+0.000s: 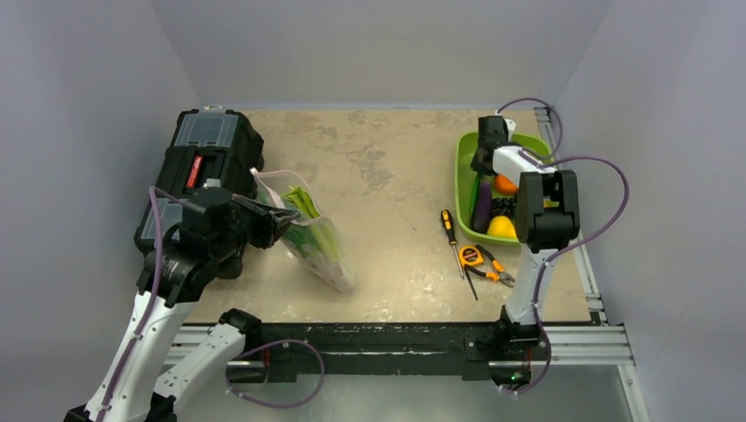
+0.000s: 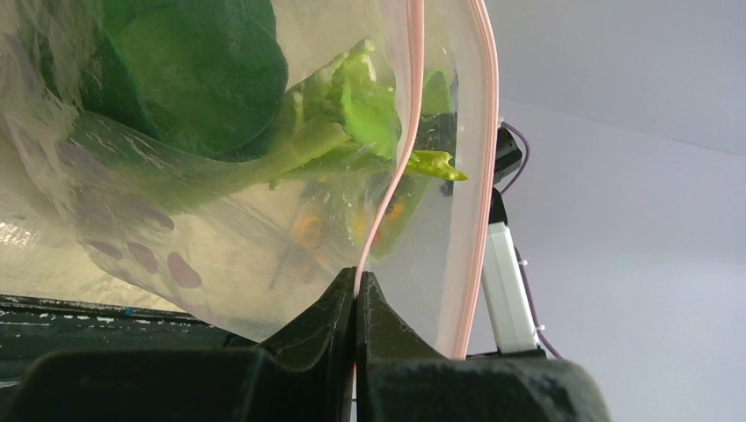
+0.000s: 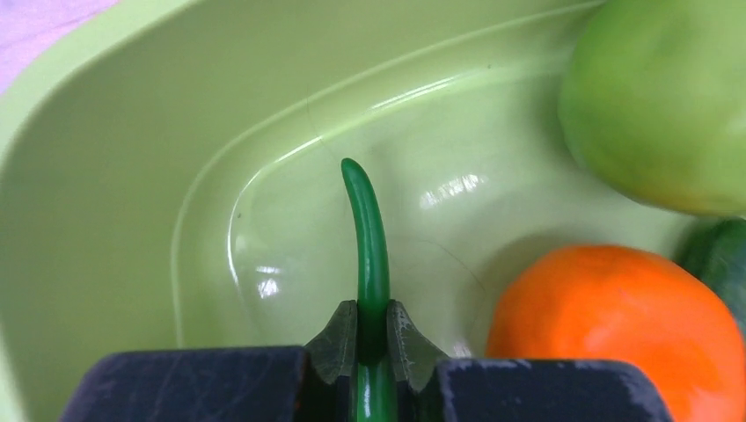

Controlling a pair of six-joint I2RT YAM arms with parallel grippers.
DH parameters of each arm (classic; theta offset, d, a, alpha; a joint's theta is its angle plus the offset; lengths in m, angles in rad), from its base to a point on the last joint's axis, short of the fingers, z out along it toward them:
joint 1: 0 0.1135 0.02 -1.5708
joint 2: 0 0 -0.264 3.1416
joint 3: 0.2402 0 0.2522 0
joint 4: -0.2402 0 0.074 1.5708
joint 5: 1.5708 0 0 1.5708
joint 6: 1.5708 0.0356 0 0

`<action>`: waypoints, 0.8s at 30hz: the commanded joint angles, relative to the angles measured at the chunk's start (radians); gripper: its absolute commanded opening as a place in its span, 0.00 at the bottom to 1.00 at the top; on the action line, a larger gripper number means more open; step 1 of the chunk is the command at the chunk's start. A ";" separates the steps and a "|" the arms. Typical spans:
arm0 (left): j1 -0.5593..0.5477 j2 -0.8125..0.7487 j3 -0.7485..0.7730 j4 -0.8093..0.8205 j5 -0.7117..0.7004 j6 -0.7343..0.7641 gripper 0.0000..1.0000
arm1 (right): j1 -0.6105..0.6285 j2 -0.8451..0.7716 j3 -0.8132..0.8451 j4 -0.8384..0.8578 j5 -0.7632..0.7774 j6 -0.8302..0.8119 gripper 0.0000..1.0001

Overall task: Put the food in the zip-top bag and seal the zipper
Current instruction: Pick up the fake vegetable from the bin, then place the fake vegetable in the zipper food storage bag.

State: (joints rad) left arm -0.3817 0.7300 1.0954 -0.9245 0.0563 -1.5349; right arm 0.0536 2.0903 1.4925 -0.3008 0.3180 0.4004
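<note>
The clear zip-top bag (image 1: 327,255) stands tilted on the table's left, beside the toolbox. Leafy green food (image 1: 308,214) lies inside it; in the left wrist view the dark leaves (image 2: 202,79) and pale stalks fill the bag. My left gripper (image 2: 356,280) is shut on one side of the pink zipper (image 2: 410,132), and the mouth gapes, with the other strip (image 2: 482,176) standing apart. My right gripper (image 3: 371,309) is down inside the lime-green bin (image 3: 106,176), shut on a thin dark-green stem-like piece (image 3: 369,233) that curves up from between the fingers.
The bin (image 1: 463,189) at the right holds an orange fruit (image 3: 616,325), a green fruit (image 3: 660,97), a purple eggplant (image 1: 482,207) and a yellow fruit (image 1: 501,227). A screwdriver (image 1: 450,230), tape measure (image 1: 471,256) and pliers (image 1: 494,273) lie beside it. A black toolbox (image 1: 207,154) stands far left.
</note>
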 commanded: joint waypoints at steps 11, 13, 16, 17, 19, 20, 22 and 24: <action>0.004 -0.012 0.000 0.016 0.021 -0.008 0.00 | -0.003 -0.726 -0.346 0.627 -0.323 -0.060 0.00; 0.003 -0.017 -0.007 0.019 0.023 -0.010 0.00 | -0.001 -0.756 -0.324 0.627 -0.460 -0.022 0.00; 0.003 -0.019 -0.008 0.022 0.019 -0.010 0.00 | 0.018 -0.804 -0.349 0.773 -0.727 0.106 0.00; 0.004 -0.016 -0.008 0.026 0.021 -0.010 0.00 | 0.036 -0.818 -0.359 0.836 -0.796 0.152 0.00; 0.003 -0.010 -0.008 0.034 0.030 -0.009 0.00 | 0.097 -0.839 -0.354 0.926 -0.906 0.213 0.00; 0.003 -0.007 -0.008 0.036 0.034 -0.007 0.00 | 0.144 -0.845 -0.326 0.904 -0.922 0.202 0.00; 0.003 -0.001 -0.008 0.037 0.041 -0.003 0.00 | 0.262 -0.858 -0.256 0.822 -0.931 0.139 0.00; 0.003 0.002 -0.009 0.036 0.042 -0.001 0.00 | 0.357 -0.869 -0.213 0.796 -0.927 0.102 0.00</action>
State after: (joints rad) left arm -0.3817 0.7231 1.0908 -0.9257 0.0757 -1.5345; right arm 0.2550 1.2842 1.1648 0.4534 -0.4606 0.5282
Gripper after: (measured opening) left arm 0.006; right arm 0.060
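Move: The right hand already pinches the long green pepper inside the bin. The zip-top bag's open mouth lies about 26 cm back, 52 cm to its left and 26 cm up. In the bin, the orange sits some 8 cm right and 2 cm back of the hand, the eggplant about 10 cm back and 1 cm left. From the left hand, which holds the bag's rim, the middle of the mouth is about 5 cm ahead, level sideways and in height. Fast and steeply upward, the right hand carries the still-pinched green pepper about 40 cm up out of the bin, easing back as it climbs. Near the top it swings some 20 cm left, drawing farther back towards the bag, while the wrist tips the fingers up from their downward slant and turns counter-clockwise about 50 degrees. The left hand keeps hold of the bag's rim. ##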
